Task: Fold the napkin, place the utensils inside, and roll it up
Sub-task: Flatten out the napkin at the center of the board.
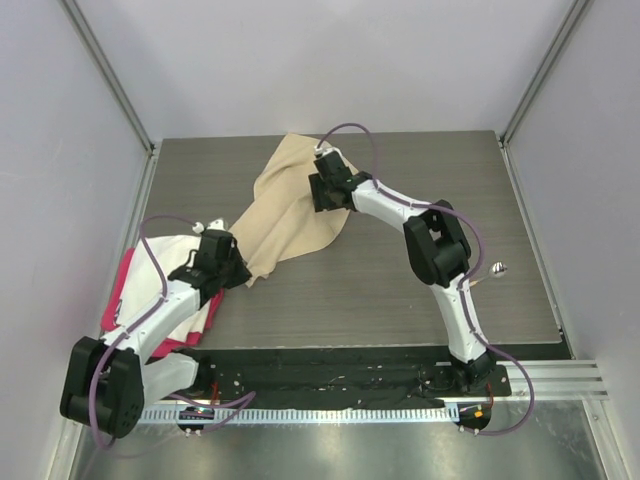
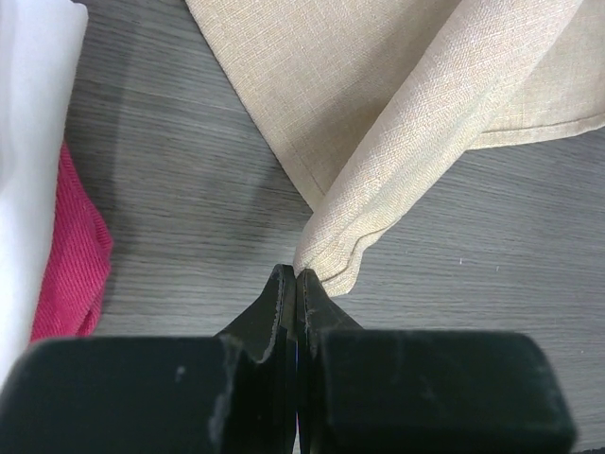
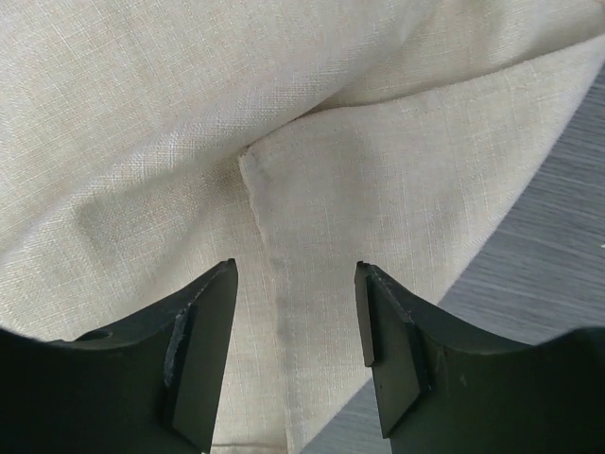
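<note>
The beige napkin (image 1: 290, 205) lies rumpled and partly doubled over at the middle back of the table. My left gripper (image 1: 238, 272) is shut on its near corner; the left wrist view shows the fingertips (image 2: 284, 284) pinched on the folded corner of the napkin (image 2: 397, 123). My right gripper (image 1: 326, 192) is open over the napkin's far right part. In the right wrist view it (image 3: 296, 274) hangs just above the cloth (image 3: 189, 123), with a hemmed corner ahead of the jaws. The spoon (image 1: 496, 268) lies at the right, its silver bowl showing beside the right arm.
A white cloth (image 1: 170, 250) lies on a pink-red cloth (image 1: 124, 285) at the table's left edge, under the left arm; both also show in the left wrist view, white (image 2: 28, 142) and red (image 2: 76, 255). Grey walls enclose the table (image 1: 400, 290).
</note>
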Robot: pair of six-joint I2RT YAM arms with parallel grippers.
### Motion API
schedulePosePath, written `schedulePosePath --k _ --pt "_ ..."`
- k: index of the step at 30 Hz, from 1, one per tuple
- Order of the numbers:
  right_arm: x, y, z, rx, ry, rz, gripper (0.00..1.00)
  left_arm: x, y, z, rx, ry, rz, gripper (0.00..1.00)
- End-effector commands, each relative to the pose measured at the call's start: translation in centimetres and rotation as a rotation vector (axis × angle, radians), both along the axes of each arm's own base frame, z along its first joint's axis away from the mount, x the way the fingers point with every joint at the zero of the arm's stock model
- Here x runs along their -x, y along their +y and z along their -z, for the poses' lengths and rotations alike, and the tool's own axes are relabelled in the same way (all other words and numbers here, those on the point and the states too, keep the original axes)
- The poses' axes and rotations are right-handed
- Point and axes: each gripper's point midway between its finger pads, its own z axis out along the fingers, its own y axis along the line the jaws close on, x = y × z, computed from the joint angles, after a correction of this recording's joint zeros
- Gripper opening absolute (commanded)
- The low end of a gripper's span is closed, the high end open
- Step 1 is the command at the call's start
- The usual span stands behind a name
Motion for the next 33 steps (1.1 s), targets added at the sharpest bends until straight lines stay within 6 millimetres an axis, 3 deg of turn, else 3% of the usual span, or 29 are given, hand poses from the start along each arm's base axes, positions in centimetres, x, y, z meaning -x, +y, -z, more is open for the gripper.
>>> schedulePosePath --k 1,6,17,20,21,22,26,27,30,31,33 --pt "-1.3 1.7 -2.3 -0.013 -0.049 -0.040 0.59 -0.6 -0.6 0.0 0.034 -0.005 0.034 0.00" --pt "-1.8 2.3 -0.1 0.016 -0.033 -0.058 0.59 -0.7 -0.5 0.7 0.033 0.012 0.029 0.00" --pt "-4.1 2.9 1.2 0.057 -0.073 -0.040 0.53 -0.8 -0.4 0.8 0.027 0.023 0.027 0.00" --pt "-4.6 2.6 1.0 0.067 -0.087 -0.022 0.38 -0.7 -0.9 0.6 0.046 0.028 0.046 0.00" --pt "-4.7 2.5 0.7 0.067 -0.096 -0.017 0.27 -0.7 -0.9 0.6 0.046 0.027 0.046 0.00" --pt "-4.7 2.5 0.5 0.067 -0.098 -0.014 0.23 -0.8 -0.8 0.5 0.044 0.025 0.043 0.00" --pt "-4.9 1.6 -1.9 0.082 -0.141 0.016 0.01 -1.4 -0.8 -0.8 0.044 -0.009 0.043 0.00" --pt "-5.0 1.1 -4.3 0.078 -0.182 0.035 0.01 -1.6 -0.7 -1.4 0.041 -0.022 0.043 0.00" --pt "-4.3 -0.4 -7.1 0.105 -0.220 0.056 0.01 -2.8 -0.2 -3.9 0.012 -0.074 0.033 0.00" --pt "-3.8 -1.4 -9.7 0.103 -0.254 0.077 0.01 -3.5 -0.2 -5.6 0.008 -0.111 0.031 0.00" --pt "-3.1 -2.5 -11.8 0.107 -0.278 0.084 0.01 -3.9 0.4 -6.9 -0.026 -0.137 0.023 0.00"
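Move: About 4 cm ahead of the open right hand, 2 cm to its left and 3 cm below lies the inner corner of the napkin's folded flap. From that hand, the napkin's far end is some 17 cm ahead and 7 cm left, its outer right corner about 6 cm ahead and 10 cm right. From the left hand, which holds the near corner, the flap corner lies about 25 cm ahead and 15 cm right; the pink and white cloths lie roughly 16 cm left and 5 cm back. Reaching forward about 4 cm, slightly left and down some 3 cm over the napkin, the right hand shuts its fingers on the flap's inner corner, pinching the cloth, then starts up, right and a little back. The left hand keeps its pinch on the near corner, sinks 1.5 cm, waits, and at the end rises nearly 3 cm while edging forward. ##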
